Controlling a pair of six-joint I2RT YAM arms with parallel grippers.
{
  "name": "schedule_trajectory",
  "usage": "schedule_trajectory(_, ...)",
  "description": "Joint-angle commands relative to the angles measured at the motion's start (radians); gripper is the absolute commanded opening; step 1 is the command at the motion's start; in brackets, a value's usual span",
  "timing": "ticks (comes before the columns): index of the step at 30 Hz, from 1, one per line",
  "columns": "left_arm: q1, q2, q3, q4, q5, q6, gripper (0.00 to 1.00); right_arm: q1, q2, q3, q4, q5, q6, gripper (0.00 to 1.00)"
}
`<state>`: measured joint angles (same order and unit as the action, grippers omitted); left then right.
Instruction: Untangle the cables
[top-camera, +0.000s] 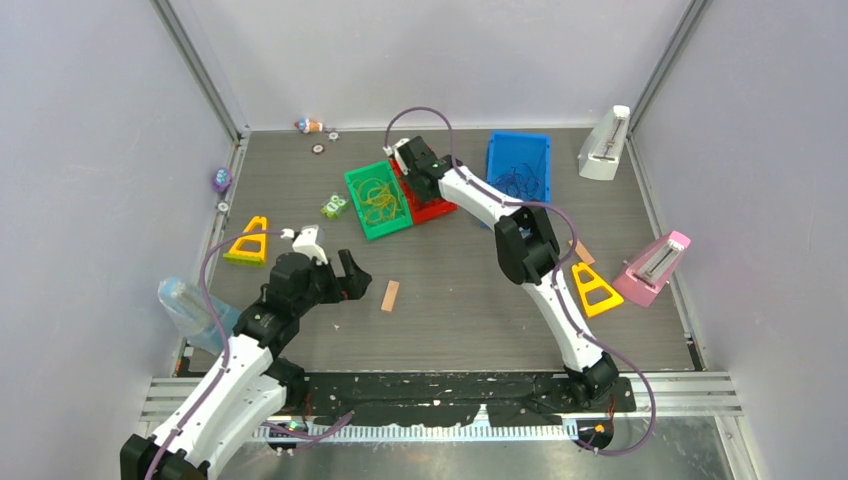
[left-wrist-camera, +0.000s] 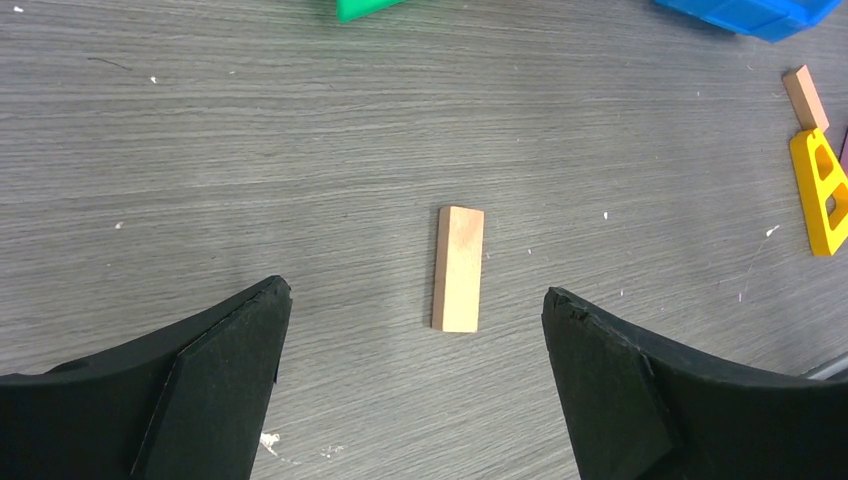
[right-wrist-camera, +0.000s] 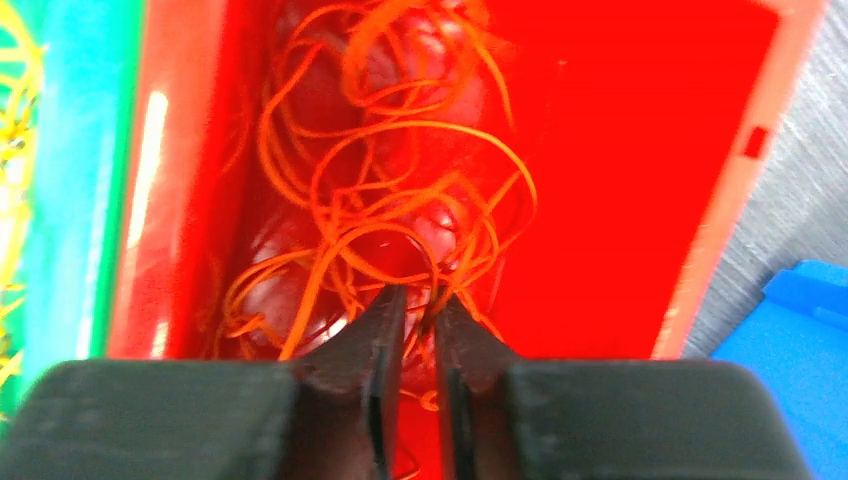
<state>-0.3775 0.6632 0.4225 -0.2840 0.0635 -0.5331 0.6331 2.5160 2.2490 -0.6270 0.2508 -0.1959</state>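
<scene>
Orange cables (right-wrist-camera: 400, 200) lie in a loose tangle inside the red bin (right-wrist-camera: 620, 150). My right gripper (right-wrist-camera: 421, 297) hangs low over them, its jaws a narrow gap apart with a few orange strands running through the gap; in the top view the right gripper (top-camera: 405, 155) reaches over the red bin (top-camera: 435, 208). Yellow cables (top-camera: 380, 200) fill the green bin (top-camera: 352, 180), and dark blue cables (top-camera: 517, 180) lie in the blue bin (top-camera: 520, 140). My left gripper (left-wrist-camera: 415, 290) stands wide open and empty above the table, far from the bins; the top view shows the left gripper (top-camera: 345, 272) at the near left.
A tan block (left-wrist-camera: 459, 268) lies on the table just ahead of the left fingers. Yellow triangular pieces (top-camera: 250, 242) (top-camera: 596, 290), a white stand (top-camera: 605, 145), a pink stand (top-camera: 655, 268), a second tan block (top-camera: 582, 252) and a plastic bottle (top-camera: 190, 305) sit around the edges.
</scene>
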Motion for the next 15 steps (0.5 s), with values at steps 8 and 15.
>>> schedule_trajectory(8,-0.001,-0.001,0.066,0.007,-0.009,0.0,0.99,0.013,-0.369,-0.14,0.026,0.02,0.049,0.52)
schedule_trajectory(15,-0.001,-0.032,0.061,0.01,-0.053,0.006,1.0,0.008,-0.573,-0.333,0.051,0.001,0.098,0.89)
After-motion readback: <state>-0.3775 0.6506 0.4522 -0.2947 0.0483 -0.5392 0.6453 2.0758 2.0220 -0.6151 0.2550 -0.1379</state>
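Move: The right hand is down inside the red box with a strand of the orange cable between its barely parted tips; the cable pile lies about 2 cm ahead and 1 cm left, a touch lower. The red box's middle is roughly 1 cm ahead and 1 cm right. The green box sits some 9 cm left and 1 cm back, the blue box about 20 cm right and 2 cm ahead. From the left hand the orange cable is some 28 cm ahead, 11 cm right and 10 cm below. The right fingers, only just parted at the bottom of the red box, go on opening until about three quarters wide and let go of the orange strand, the hand first easing back about 2 cm at the same height. It then climbs quickly, some 16 cm up and out of the box, drifting a few centimetres farther back and a little right, while the wrist tips the fingertips up and forward and raises its left side, each by about 10 degrees. ##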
